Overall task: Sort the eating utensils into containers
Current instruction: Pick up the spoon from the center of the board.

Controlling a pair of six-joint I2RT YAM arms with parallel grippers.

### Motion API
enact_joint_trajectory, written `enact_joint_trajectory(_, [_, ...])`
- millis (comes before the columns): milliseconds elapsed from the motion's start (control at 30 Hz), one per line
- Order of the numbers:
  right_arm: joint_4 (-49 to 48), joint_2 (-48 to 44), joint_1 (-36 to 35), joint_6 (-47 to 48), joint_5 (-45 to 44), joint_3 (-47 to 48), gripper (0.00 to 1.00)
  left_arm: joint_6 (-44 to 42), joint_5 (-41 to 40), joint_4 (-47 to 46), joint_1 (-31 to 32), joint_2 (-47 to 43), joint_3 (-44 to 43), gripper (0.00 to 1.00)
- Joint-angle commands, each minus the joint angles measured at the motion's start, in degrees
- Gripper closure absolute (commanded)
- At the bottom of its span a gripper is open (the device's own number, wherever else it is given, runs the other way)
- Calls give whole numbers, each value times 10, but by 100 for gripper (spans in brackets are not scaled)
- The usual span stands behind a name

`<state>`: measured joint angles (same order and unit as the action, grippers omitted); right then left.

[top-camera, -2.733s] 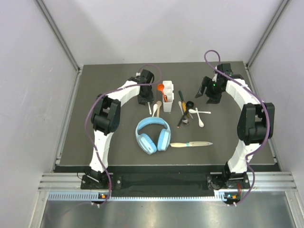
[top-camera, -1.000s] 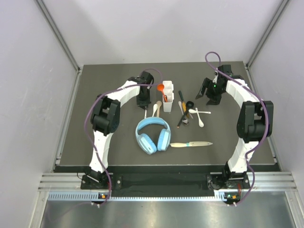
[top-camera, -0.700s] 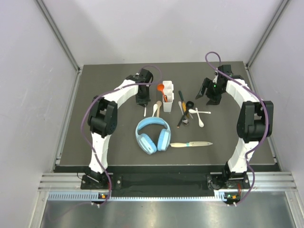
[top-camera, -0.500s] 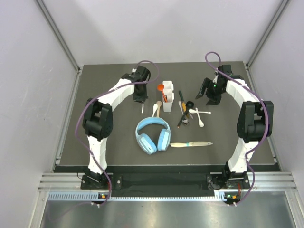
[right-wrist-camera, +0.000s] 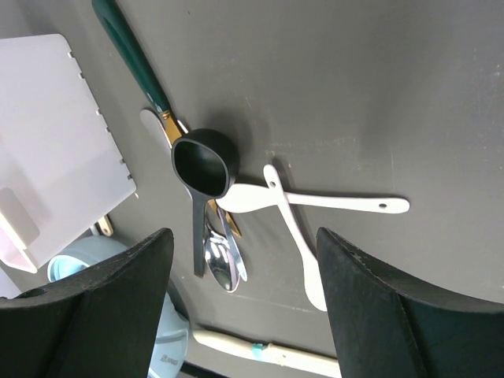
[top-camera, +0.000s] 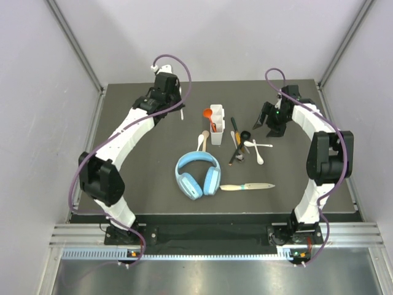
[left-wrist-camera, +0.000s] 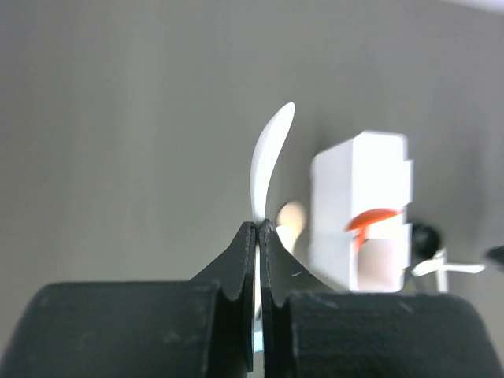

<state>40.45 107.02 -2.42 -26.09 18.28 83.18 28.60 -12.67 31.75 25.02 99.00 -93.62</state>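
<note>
My left gripper [top-camera: 178, 106] hangs over the back left of the mat, shut on a white plastic spoon [top-camera: 182, 114] that sticks out past the fingertips [left-wrist-camera: 268, 157]. The white caddy [top-camera: 217, 125] stands to its right with an orange-red spoon [top-camera: 208, 114] in it. A wooden spoon [top-camera: 202, 139] lies beside the caddy. My right gripper [right-wrist-camera: 244, 236] is open above a pile: a black scoop [right-wrist-camera: 205, 165], two white spoons [right-wrist-camera: 331, 201], a metal spoon [right-wrist-camera: 221, 264] and a green-handled utensil [right-wrist-camera: 130, 55]. A wooden-handled knife [top-camera: 247, 186] lies nearer the front.
Light-blue headphones [top-camera: 198, 174] lie in the middle of the dark mat, in front of the caddy. Grey walls with metal rails close in the left, right and back sides. The mat's front edge [top-camera: 209, 214] runs just ahead of the arm bases.
The left arm has lifted the white spoon off the mat beside the caddy and swung it up and back to the left. The right arm has not moved.
</note>
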Motion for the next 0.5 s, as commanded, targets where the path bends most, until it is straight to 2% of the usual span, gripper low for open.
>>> enact_joint_trajectory(0, [-22, -38, 6, 2, 3, -7, 27, 15, 11, -131, 12, -53, 51, 100])
enact_joint_trajectory(133, [-33, -53, 6, 9, 2, -20, 27, 15, 37, -239, 27, -65, 117, 100])
enact_joint_trajectory(333, [-61, -73, 7, 16, 1, -50, 27, -8, 11, -354, 80, -25, 142, 100])
enact_joint_trajectory(467, [-77, -95, 6, 16, 2, -74, 27, -25, -11, -389, 121, 2, 135, 100])
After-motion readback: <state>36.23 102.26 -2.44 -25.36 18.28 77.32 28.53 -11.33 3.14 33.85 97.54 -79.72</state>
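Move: The left hand, the white spoon already pinched in it, hangs high over the board; the white container it heads for stands about 14 cm to its right, some 2 cm farther out and 18 cm below. Of the utensils lying 22 cm below, the wooden spoon is roughly 9 cm right and 3 cm back, and the other white spoon 7 cm right and 4 cm back. From the right hand the container lies about 19 cm left, 5 cm ahead and 5 cm lower. Rightward, after a short rise of about 2 cm that it then gives back, the left hand swings some 9 cm towards the white container, gathering speed and staying high. On the way the wrist tips the fingers up by roughly 15 degrees, turns about 10 degrees clockwise and rolls its left side slightly down, while the shut fingers keep their hold on the white spoon. ##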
